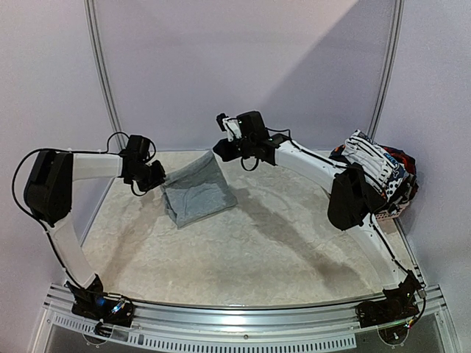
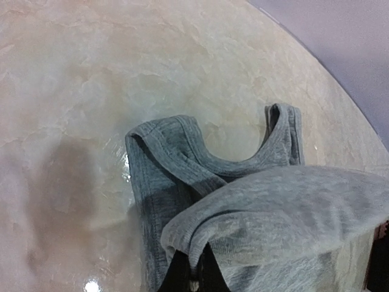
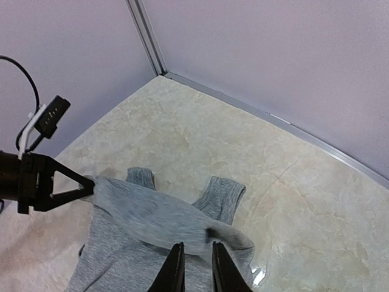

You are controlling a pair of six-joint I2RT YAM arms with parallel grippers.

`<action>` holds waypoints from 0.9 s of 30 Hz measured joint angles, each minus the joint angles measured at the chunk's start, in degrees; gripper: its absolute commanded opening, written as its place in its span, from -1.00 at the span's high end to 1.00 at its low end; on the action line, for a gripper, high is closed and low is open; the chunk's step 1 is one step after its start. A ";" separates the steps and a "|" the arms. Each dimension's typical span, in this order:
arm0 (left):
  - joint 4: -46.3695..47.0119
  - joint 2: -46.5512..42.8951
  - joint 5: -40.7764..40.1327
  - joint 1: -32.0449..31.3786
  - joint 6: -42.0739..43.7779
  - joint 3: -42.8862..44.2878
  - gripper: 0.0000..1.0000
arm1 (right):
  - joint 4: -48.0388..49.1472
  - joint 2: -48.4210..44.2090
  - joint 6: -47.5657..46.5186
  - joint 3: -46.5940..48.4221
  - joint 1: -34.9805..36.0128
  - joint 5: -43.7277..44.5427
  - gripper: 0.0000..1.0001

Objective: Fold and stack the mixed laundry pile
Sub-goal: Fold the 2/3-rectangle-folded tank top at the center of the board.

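A light grey sleeveless top (image 1: pixel 199 191) lies partly folded on the table (image 1: pixel 257 250), its upper layer lifted. My left gripper (image 1: pixel 158 179) is shut on the lifted left corner, and the cloth (image 2: pixel 273 207) drapes over its fingers (image 2: pixel 182 274). My right gripper (image 1: pixel 223 149) hovers at the top's far right corner. Its fingers stand slightly apart, open, with the blurred cloth (image 3: pixel 140 213) just below them (image 3: pixel 197 267). Two shoulder straps (image 3: pixel 222 194) lie flat on the table. The mixed laundry pile (image 1: pixel 379 173) sits at the far right, striped white piece uppermost.
A black joint sits at my right arm's elbow. A pink basket edge (image 1: pixel 391 213) shows under the pile. White walls with metal rails (image 1: pixel 103 81) close in the table's back and sides.
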 measured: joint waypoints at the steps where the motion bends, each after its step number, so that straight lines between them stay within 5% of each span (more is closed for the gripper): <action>1: 0.07 0.70 -0.13 0.17 0.00 0.57 1.00 | 0.33 0.00 -0.11 0.00 -0.02 -0.02 0.34; 8: -1.20 6.51 -0.35 1.38 0.55 7.17 1.00 | 1.51 -0.09 -0.28 -0.61 -0.39 0.09 -0.11; 14: -3.32 12.09 -0.13 3.54 0.81 14.05 0.96 | 2.71 -7.02 -0.63 -16.74 -0.48 0.76 -0.36; 16: -4.79 13.14 -0.17 4.42 1.03 15.50 0.67 | 2.89 -10.51 -0.63 -22.56 -0.48 1.38 -0.41; 18: -6.45 14.27 -0.26 5.29 1.88 17.70 0.04 | 3.52 -15.41 -0.66 -29.24 -0.50 2.05 -0.46; 22: -10.16 17.59 -0.15 7.61 3.56 25.40 -0.81 | 5.49 -25.66 -0.07 -39.78 -0.50 2.97 -0.56; 27: -12.46 15.93 -2.14 8.28 6.32 25.90 -0.87 | 8.41 -37.07 1.16 -49.68 -0.50 3.67 -0.64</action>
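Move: The left fingers still pinch the left corner of the tank top's raised edge. The spot for that corner lies roughly 8 cm ahead, 4 cm left and 7 cm below, just past the left strap (about 6 cm straight ahead); the right strap is 10 cm ahead, 11 cm right. The right fingers, barely parted, have the other raised corner at their tips. Its spot is some 8 cm ahead, 4 cm left and 17 cm down, with the right strap 4 cm ahead, 7 cm left. Still pinching its corner, the left hand draws the raised edge about 8 cm forward over the straps, veering left and sinking 2 cm, then opens wide to let go while rising slightly, still leftward. The right fingers spread and free their corner nearly on the spot; that hand then pulls back and right about 13 cm, away from the cloth, dipping before it climbs. ##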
